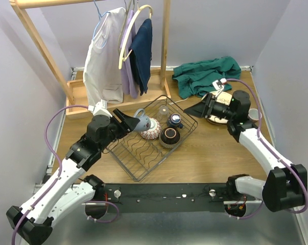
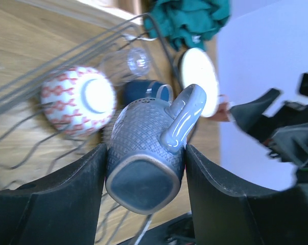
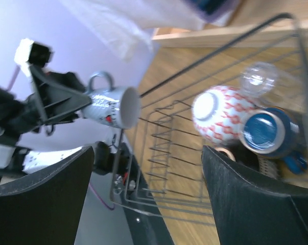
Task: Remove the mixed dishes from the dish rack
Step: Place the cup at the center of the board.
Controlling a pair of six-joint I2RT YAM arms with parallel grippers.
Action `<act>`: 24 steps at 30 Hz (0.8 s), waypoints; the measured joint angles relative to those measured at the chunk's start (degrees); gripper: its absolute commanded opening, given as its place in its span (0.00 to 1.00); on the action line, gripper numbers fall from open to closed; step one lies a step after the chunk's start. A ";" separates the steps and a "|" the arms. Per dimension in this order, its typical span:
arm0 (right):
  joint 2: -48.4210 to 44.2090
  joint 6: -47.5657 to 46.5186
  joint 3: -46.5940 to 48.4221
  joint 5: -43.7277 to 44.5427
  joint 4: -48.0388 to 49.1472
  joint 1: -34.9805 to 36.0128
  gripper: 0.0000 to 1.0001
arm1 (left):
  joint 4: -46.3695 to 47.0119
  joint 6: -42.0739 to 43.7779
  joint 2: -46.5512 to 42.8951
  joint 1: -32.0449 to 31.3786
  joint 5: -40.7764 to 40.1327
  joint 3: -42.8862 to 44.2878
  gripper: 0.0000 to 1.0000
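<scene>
My left gripper [image 1: 129, 121] is shut on a grey textured mug [image 1: 141, 121], held on its side above the left rim of the black wire dish rack [image 1: 143, 168]. In the left wrist view the mug [image 2: 146, 153] is pinched between both fingers [image 2: 67, 199], base toward the camera. Inside the rack lie an upturned red-and-white bowl [image 1: 150, 130], a dark blue cup [image 1: 174, 121], a dark bowl [image 1: 170, 137] and a clear glass [image 1: 164, 109]. My right gripper [image 1: 200, 108] is open and holds nothing, just right of the rack, beside cream plates [image 1: 214, 121]. From the right wrist view the open gripper [image 3: 147, 153] faces the rack [image 3: 164, 168].
A wooden clothes rack [image 1: 44, 48] with hanging garments [image 1: 105, 56] stands at the back left. A green cloth [image 1: 207, 75] lies at the back right. A small cup [image 1: 253, 114] sits by the right table edge. Bare wood lies in front of the rack.
</scene>
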 measured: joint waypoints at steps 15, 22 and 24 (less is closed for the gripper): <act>10.16 12.76 -0.87 -0.44 27.54 16.04 0.80 | 25.59 -14.45 -0.17 0.00 5.81 -10.84 0.00; 12.83 14.75 1.84 -1.20 33.29 19.85 0.68 | 30.99 -17.44 -0.24 0.00 6.25 -12.68 0.00; 13.42 15.26 2.38 -1.53 34.53 20.63 0.65 | 32.17 -18.10 -0.24 0.00 6.29 -13.25 0.00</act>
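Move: The cup is already pinched in my left hand, its middle some 4 cm to that hand's right and 1 cm ahead. My empty right gripper waits about 24 cm right of the left hand and 6 cm ahead, roughly level. From my right hand the cup is about 20 cm left and 5 cm back; the patterned bowl is 17 cm left, 1 cm back and the blue mug 3 cm left, 3 cm ahead, both some 15 cm below. I bring my right hand about 12 cm left, drawing it back about 5 cm and lifting a little, over the rack to the cup's open end, turning it some 20 degrees counter-clockwise while its wide-open fingers begin to close. My left hand keeps its pinch and offers the cup, moving right and up and rolling its left side down. ##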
